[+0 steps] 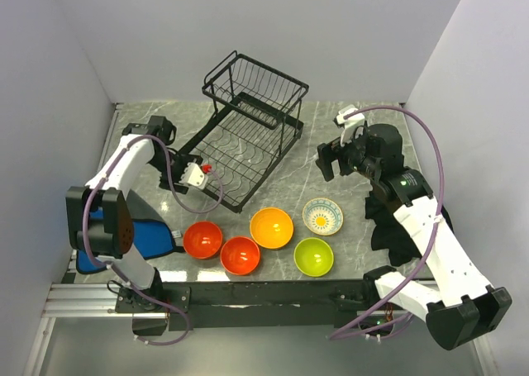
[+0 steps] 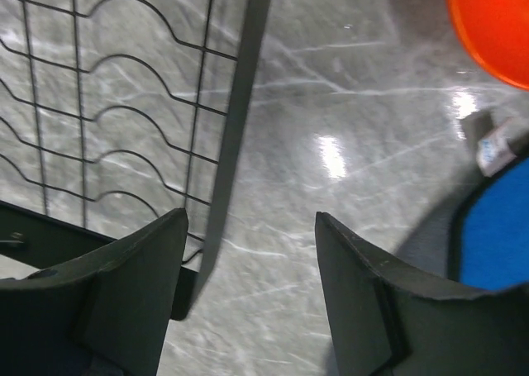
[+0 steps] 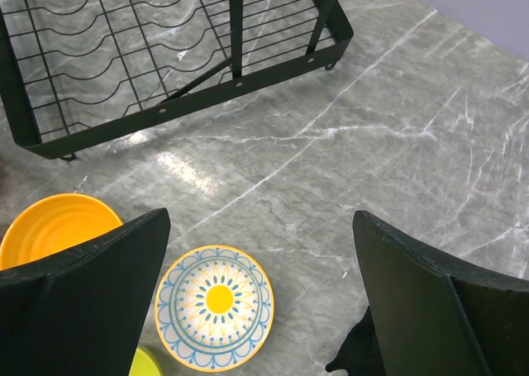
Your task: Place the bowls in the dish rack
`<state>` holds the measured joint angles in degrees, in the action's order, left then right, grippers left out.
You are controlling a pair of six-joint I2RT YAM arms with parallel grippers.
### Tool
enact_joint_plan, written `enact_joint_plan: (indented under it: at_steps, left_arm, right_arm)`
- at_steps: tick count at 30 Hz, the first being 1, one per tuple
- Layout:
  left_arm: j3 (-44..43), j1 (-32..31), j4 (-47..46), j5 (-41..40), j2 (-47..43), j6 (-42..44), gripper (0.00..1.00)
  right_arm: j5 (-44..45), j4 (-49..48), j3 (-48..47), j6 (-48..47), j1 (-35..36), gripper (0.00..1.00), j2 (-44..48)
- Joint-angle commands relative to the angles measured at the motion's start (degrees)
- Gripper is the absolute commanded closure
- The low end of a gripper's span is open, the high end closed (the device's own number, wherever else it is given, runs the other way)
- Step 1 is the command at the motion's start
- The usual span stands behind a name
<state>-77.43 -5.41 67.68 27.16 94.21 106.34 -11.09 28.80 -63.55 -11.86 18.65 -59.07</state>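
The black wire dish rack stands at the back centre with nothing in it. Along the front lie two red-orange bowls, an orange bowl, a cream patterned bowl and a lime green bowl. My left gripper hovers open over bare table beside the rack's front-left rail, nothing between its fingers; a red-orange bowl shows at its upper right. My right gripper hangs open above the patterned bowl, right of the rack, holding nothing.
A blue item lies at the front left, partly under the left arm; I cannot tell whether it is a bowl or a cloth. A black fabric heap sits by the right arm. White walls close in three sides.
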Motion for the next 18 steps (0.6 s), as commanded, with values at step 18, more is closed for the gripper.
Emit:
enact_joint_plan:
  at_steps: [18]
  left_arm:
    - [-3.34,-9.09,-7.56,-3.25,8.35,-10.18,0.71]
  right_arm:
    - [-1.83,0.47,-0.88,0.43,-1.52,0.00,-1.40]
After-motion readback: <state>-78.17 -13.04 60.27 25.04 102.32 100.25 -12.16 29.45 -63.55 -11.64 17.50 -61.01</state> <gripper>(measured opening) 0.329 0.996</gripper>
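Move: The near-left rail of the dish rack runs close by the left hand; the stretch ahead of its fingers is about 5 cm to the right, 1 cm farther out and some 5 cm below. The rack's left corner lies about 5 cm ahead and 3 cm to the left of that hand, its near corner 13 cm right and 4 cm back. The left red bowl is roughly 12 cm back and 5 cm right. From the right hand, the same stretch of rail is some 28 cm left, about 2 cm ahead and well below. With its fingers slanting down and to the right, the left hand slides right and sinks about 4 cm each way, edging a little forward, to come over the rack's near-left rail, its wrist hardly turning. Late in the descent the empty, half-open fingers close to about a third open, one on the rack's inner side and the other on its outer side, with the rail showing in the gap between them; whether they touch it yet can't be seen. ##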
